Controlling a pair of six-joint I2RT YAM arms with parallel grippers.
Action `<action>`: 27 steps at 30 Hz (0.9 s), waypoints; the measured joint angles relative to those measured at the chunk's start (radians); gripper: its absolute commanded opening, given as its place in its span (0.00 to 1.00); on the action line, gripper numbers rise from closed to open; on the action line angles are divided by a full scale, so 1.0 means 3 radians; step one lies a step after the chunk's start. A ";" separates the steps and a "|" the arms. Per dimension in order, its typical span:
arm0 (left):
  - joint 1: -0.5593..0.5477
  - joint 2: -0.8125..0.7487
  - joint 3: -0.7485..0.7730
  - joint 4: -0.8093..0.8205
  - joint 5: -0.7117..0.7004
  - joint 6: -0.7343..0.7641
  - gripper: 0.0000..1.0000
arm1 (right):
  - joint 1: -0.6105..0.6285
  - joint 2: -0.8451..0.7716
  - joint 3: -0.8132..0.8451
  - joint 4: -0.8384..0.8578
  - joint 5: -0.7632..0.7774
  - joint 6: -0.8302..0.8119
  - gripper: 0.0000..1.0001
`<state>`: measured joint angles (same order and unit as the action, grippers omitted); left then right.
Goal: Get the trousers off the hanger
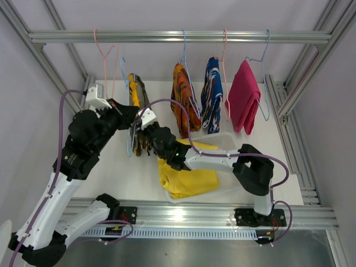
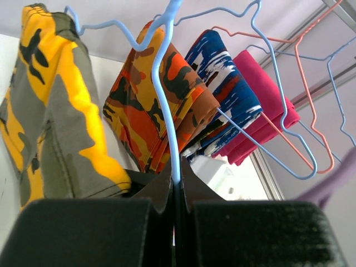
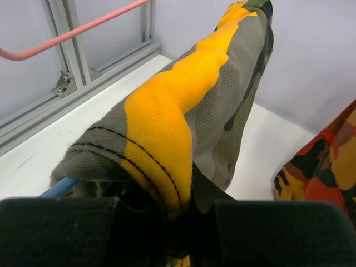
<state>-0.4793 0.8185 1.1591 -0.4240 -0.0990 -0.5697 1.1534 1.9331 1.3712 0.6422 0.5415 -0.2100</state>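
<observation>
The yellow-grey camouflage trousers (image 1: 139, 103) hang over a light blue hanger (image 1: 129, 146) whose hook sits below the rail. My left gripper (image 1: 129, 118) is shut on that hanger's wire (image 2: 173, 139). My right gripper (image 1: 149, 135) is shut on the lower fold of the camouflage trousers (image 3: 183, 111). The orange-black trousers (image 1: 183, 100), the blue-white-red trousers (image 1: 212, 100) and the magenta trousers (image 1: 245, 103) hang on hangers from the rail. The plain yellow trousers (image 1: 186, 175) lie in a white basket (image 1: 223, 141).
An empty pink hanger (image 1: 105, 55) hangs on the metal rail (image 1: 167, 36) at the left. Frame posts stand at both sides of the white table. The basket is right of my right gripper, under the hanging garments.
</observation>
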 measured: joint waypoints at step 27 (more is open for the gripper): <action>0.0038 0.0333 0.0001 0.0249 -0.0022 0.0092 0.01 | 0.0137 -0.0509 0.0074 -0.0675 0.0098 -0.0041 0.00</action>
<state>-0.4679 0.9184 1.1595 -0.3492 -0.1055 -0.5423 1.1946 1.7805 1.3933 0.4397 0.5709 -0.2222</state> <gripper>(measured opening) 0.011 0.159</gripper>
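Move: About 10 cm ahead of the left hand, level with it sideways and roughly 14 cm below, the grey-yellow trousers' middle hangs on the blue hanger which that hand already grips. From the right hand, already pinching their near end, it lies some 6 cm ahead, level sideways and 3 cm below. The orange trousers hang about 9 cm ahead and 16 cm right of the right hand; the yellow trousers lie some 12 cm back, 16 cm right and 23 cm below it. Pulling the pinched near end of the trousers up and back, the right hand climbs about 5 cm towards the left gripper and draws back some 3 cm, also slipping 2 cm right. Against this the left hand keeps its shut grip on the hanger wire and pushes forward about 3 cm, sinking slightly late on; neither gripper opens. ##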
